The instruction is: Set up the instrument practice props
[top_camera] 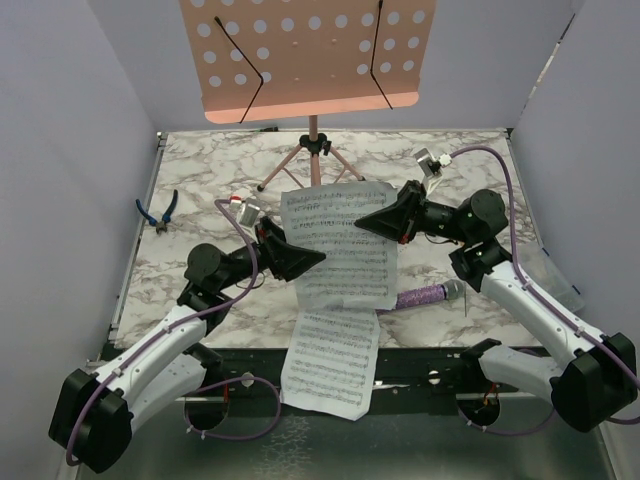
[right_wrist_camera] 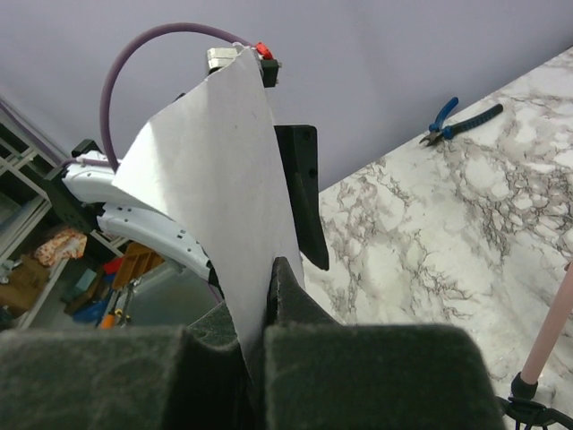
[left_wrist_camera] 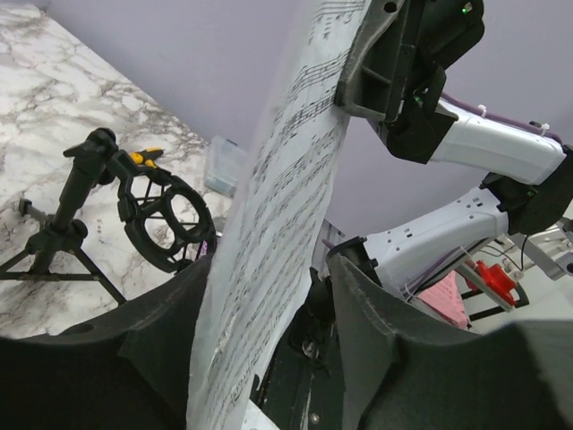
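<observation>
The white sheet-music pages [top_camera: 340, 262] hang in the air between my two grippers, with the lower end draped over the table's near edge. My right gripper [top_camera: 366, 222] [right_wrist_camera: 260, 296] is shut on the upper right edge of the pages [right_wrist_camera: 206, 179]. My left gripper [top_camera: 314, 260] [left_wrist_camera: 269, 269] stands open around the left edge of the pages [left_wrist_camera: 286, 179]; the paper lies against one finger, with a gap to the other. The pink music stand [top_camera: 310, 55] rises at the back on its tripod legs [top_camera: 313, 160]. The purple microphone [top_camera: 430, 295] lies under the right arm. The black shock-mount [left_wrist_camera: 166, 219] stands on its small tripod.
Blue-handled pliers [top_camera: 158, 212] [right_wrist_camera: 458, 121] lie at the table's left edge. A yellow screwdriver handle [left_wrist_camera: 143, 155] shows behind the shock-mount, and a clear plastic box [left_wrist_camera: 222, 166] sits beyond it. Grey walls enclose the marble table [top_camera: 200, 170] on three sides.
</observation>
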Robot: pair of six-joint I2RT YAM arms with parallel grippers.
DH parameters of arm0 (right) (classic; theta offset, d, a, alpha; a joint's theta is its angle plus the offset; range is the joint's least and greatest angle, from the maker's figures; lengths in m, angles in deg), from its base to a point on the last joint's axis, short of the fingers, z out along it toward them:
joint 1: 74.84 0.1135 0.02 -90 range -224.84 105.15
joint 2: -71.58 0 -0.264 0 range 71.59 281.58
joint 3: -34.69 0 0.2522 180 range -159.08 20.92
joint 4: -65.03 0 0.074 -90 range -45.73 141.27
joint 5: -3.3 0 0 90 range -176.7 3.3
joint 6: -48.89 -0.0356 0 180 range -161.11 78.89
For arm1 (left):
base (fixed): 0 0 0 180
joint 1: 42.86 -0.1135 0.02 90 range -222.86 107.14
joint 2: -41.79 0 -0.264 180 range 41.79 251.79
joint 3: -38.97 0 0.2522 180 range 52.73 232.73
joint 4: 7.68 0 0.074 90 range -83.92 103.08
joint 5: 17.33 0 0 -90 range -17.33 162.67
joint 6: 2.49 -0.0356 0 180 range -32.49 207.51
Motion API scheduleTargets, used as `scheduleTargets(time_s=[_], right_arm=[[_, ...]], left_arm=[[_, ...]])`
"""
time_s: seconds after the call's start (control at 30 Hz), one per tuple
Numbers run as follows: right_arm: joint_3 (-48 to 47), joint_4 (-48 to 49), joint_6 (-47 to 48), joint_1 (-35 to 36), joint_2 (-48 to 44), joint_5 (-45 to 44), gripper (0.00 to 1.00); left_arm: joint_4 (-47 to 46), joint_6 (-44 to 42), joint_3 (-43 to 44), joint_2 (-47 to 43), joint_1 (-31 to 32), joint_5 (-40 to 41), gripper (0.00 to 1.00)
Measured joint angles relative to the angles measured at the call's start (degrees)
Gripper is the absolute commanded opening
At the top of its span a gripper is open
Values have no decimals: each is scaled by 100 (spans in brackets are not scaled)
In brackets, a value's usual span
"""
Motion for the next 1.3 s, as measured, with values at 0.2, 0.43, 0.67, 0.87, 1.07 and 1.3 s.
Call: scheduleTargets(time_s=[0.2, 0.43, 0.67, 0.87, 1.07, 1.3], right_arm=[[4, 94, -55, 0, 37, 85, 1], [24, 153, -70, 0, 35, 94, 1], [57, 179, -101, 0, 37, 96, 1], [57, 151, -76, 0, 70, 92, 20], [57, 4, 68, 0, 72, 42, 52], [57, -466, 350, 0, 31, -236, 80]], left_arm=[[4, 9, -24, 273, 0, -85, 40], [2, -37, -107, 297, 0, -136, 15], [-2, -61, -181, 240, 0, -144, 0], [-2, -63, -258, 188, 0, -140, 0], [2, -66, -302, 101, 0, -133, 0], [0, -155, -330, -111, 0, -37, 0]])
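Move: The upright sheet of music already runs between the left hand's half-closed fingers, its middle about 4 cm to their right, 1 cm ahead and 2 cm higher. The right hand pinches the same sheet, whose middle lies some 3 cm to its left, 2 cm back and 3 cm below. From the left hand, the ring stand is roughly 14 cm ahead, 13 cm right and 22 cm down; the purple microphone is about 2 cm ahead, 22 cm right and 27 cm down. While the right hand keeps its pinch on the sheet's right part and stays almost in place, the left hand sinks about 3 cm along the lower left part, closing its half-open fingers fully to pinch the paper, then eases up about 1 cm and slightly left. Only with the left pinch made does the right hand open its fingers wide and let go, sinking some 2 cm and edging 1 cm forward with the sheet still between its parted fingers. ##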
